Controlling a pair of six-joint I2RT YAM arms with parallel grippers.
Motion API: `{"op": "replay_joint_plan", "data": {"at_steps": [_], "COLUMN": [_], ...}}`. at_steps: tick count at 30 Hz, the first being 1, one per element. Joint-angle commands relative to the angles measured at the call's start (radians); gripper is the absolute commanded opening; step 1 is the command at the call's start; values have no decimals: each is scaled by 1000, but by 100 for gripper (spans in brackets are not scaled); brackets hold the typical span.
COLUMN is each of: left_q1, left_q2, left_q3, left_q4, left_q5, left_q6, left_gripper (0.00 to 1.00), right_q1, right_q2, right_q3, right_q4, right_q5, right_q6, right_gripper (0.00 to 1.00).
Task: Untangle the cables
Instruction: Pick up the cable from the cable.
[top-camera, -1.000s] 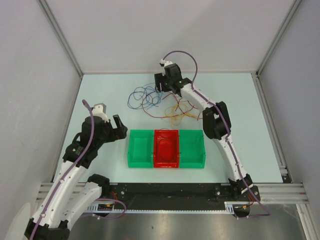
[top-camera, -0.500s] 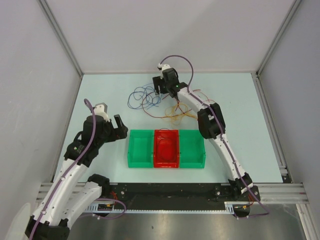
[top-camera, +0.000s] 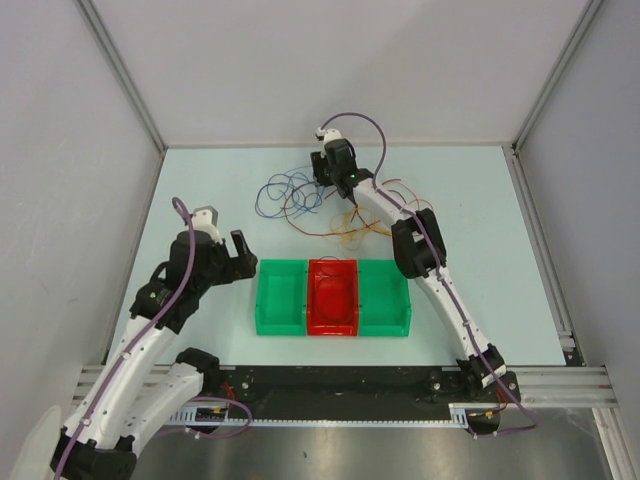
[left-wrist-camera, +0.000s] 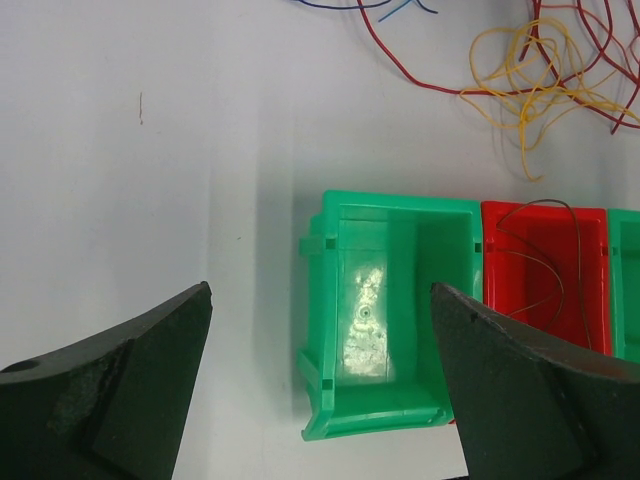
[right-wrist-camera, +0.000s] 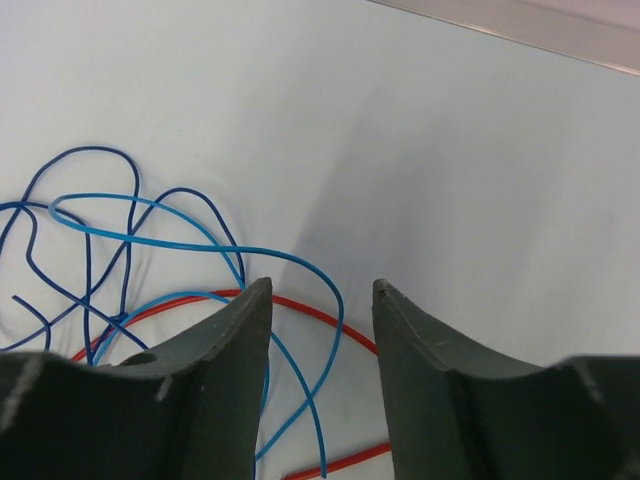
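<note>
The cables lie tangled at the back of the table: blue loops (top-camera: 283, 190), red ones (top-camera: 308, 217) and a yellow bunch (top-camera: 355, 225). My right gripper (top-camera: 322, 180) hangs low over the blue and red part. In the right wrist view its fingers (right-wrist-camera: 225, 345) stand apart, astride a light blue cable (right-wrist-camera: 300, 265) and a red cable (right-wrist-camera: 330, 318) that lie on the table; nothing is pinched. My left gripper (top-camera: 238, 258) is wide open beside the bins, holding nothing. Seen from its wrist, the left gripper (left-wrist-camera: 320, 290) frames the left green bin (left-wrist-camera: 345, 330).
Three bins stand in a row at mid-table: green (top-camera: 268, 300), red (top-camera: 318, 305) and green (top-camera: 392, 300). A thin dark cable (left-wrist-camera: 545, 265) lies looped in the red bin. Grey walls close the table on three sides.
My right arm has folded and brought its gripper down onto the blue and red cables, and its jaws have narrowed. The left arm has hardly moved.
</note>
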Motion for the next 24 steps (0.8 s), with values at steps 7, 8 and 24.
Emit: {"op": "replay_joint_plan", "data": {"at_steps": [7,8,24], "left_q1": [-22,-24,77], "left_q2": [2,7,-4], "left_q3": [33,33,22], "left_q4": [-5,-7,39], "left_q5": [-18,-19,65], "left_q6": [6,6,14], "left_gripper": [95,95,95], "right_q1": [-7,-7,9], "right_q2": [-23,-36,-739], "right_q3": [52,30,-441], "right_q4": [95,99,214], "right_q5": [-96,-103,-192], "right_q6": [-19,-20,6], "right_gripper": [0,0,0]}}
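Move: A strand of the light blue cable lies between the right hand's half-closed fingertips, about 1 cm ahead and 1 cm below. The dark blue tangle is centred some 9 cm to the hand's left and 4 cm back; the yellow cable is about 10 cm right and 12 cm back, and the red cable's main loops some 20 cm right and 9 cm back, all just below fingertip height. From the left hand, the light blue strand lies about 39 cm ahead, 16 cm right and 15 cm lower. The right hand stays almost in place low over the table, easing only a centimetre or so to its left and up, while its fingers go from a little over half open to fully shut and pinch the light blue strand between their tips. Still pinching, it then lifts faster and faster, rising to about 16 cm above where it began and drawing back towards the base some 6 cm, away from the dark blue tangle, with only a slight turn of the wrist. ##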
